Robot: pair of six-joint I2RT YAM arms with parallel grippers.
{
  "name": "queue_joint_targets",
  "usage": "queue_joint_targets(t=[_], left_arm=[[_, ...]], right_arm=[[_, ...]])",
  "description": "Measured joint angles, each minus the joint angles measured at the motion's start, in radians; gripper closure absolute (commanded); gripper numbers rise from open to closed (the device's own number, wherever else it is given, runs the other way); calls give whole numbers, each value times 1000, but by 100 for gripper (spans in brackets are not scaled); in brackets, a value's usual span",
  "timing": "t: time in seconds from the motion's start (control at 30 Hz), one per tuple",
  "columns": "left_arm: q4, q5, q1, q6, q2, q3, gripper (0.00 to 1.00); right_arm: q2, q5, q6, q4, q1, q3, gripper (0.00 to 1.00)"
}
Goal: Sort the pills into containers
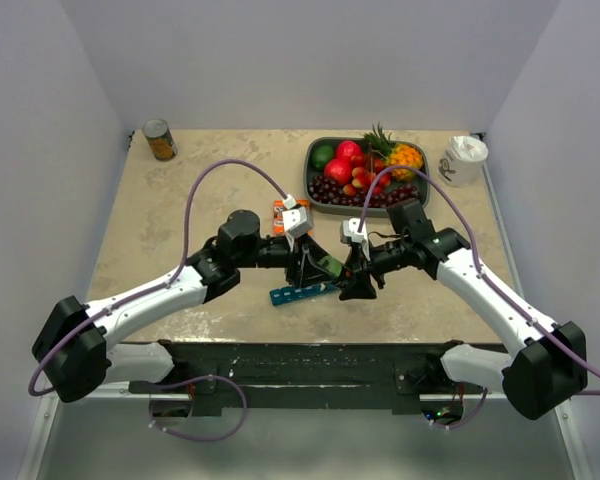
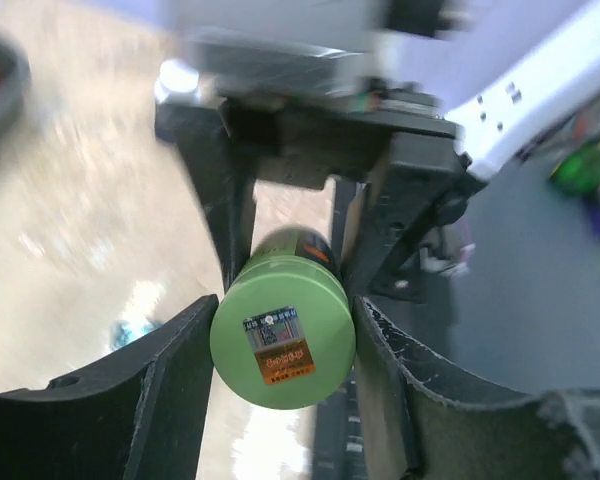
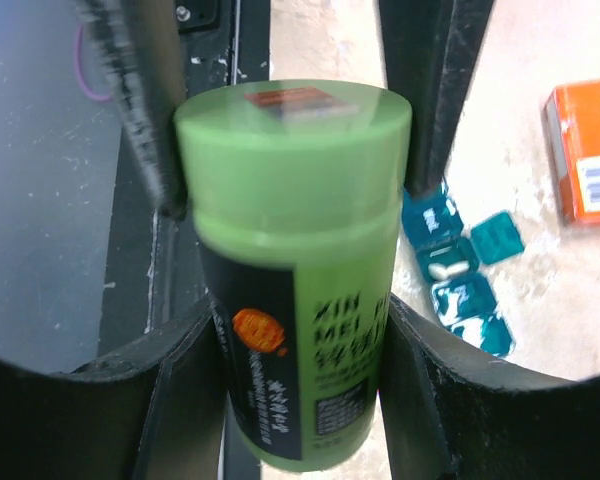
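A small green bottle with a black label hangs between both arms above the teal containers. My right gripper is shut on the bottle's body. My left gripper is shut on its green cap, both fingers touching the cap's sides. The containers lie on the table under the bottle with one lid open. One white pill lies in an open compartment.
An orange box lies just behind the left gripper. A dark tray of fruit stands at the back, a white container at the back right, a tin can at the back left.
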Motion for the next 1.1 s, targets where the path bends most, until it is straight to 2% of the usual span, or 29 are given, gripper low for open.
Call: queue_joint_targets(t=[0.03,0.07,0.13,0.2,0.23,0.27,0.33,0.37,0.4,0.43,0.47,0.5,0.6,0.8,0.97,1.1], left_arm=[[24,18,-3,76,-3,-2,83],[48,31,-7,133,-7,-8,76],[103,49,-16,251,-23,-29,68],[143,58,-18,323,-35,-45,65],[156,61,-18,343,-36,-49,56],[166,63,-18,359,-36,-50,55],[176,64,-18,368,-36,-53,31],[179,64,-16,367,-37,-55,28],[182,63,-16,376,-40,-57,16],[187,70,-13,376,-46,-62,11],[191,72,-10,373,-55,-68,10],[192,77,-8,365,-72,-75,2],[217,74,5,295,-130,-98,1],[205,-28,19,76,-190,-102,1],[25,-108,22,-93,-104,3,1],[-51,-125,23,-175,-79,17,1]], right_arm=[[0,-5,-6,4,2,0,100],[0,-12,-15,12,4,0,100],[-3,-25,-36,31,11,0,100],[-6,-35,-53,49,14,0,100],[-8,-37,-57,57,14,0,100],[-9,-37,-63,63,14,0,100],[-9,-37,-68,69,13,0,100],[-9,-37,-68,69,13,0,100],[-9,-42,-57,68,13,0,100],[-9,-44,-47,61,10,-1,100],[-9,-43,-40,54,5,-2,100],[-9,-43,-31,48,0,-4,100],[-9,-38,-17,35,-9,-10,100],[-9,-37,-9,23,-9,-11,100],[-9,-35,-8,22,-9,-11,100],[-9,-35,-4,22,-9,-11,100]])
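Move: My left fingers are already shut on the green bottle's cap, its middle about 1 cm to their right. The pill organizer lies some 20 cm below this hand, roughly 3 cm ahead and 2 cm left; the orange box is about 16 cm ahead and 6 cm left, and the white pill bottle about 9 cm ahead and 25 cm right. From my right hand, gripping the green bottle's body, the cap is about 6 cm left and 4 cm up. My left hand goes on twisting the gripped cap, clockwise as seen facing it from the left, by nearly 30 degrees, while my right keeps its hold on the bottle and is drawn about 1 cm left and up, then settles back. I open wide, back off upwards and slightly left, then sink some 3 cm and shift forward, rolling my left wrist back about 35 degrees, fingers still open around the cap. ##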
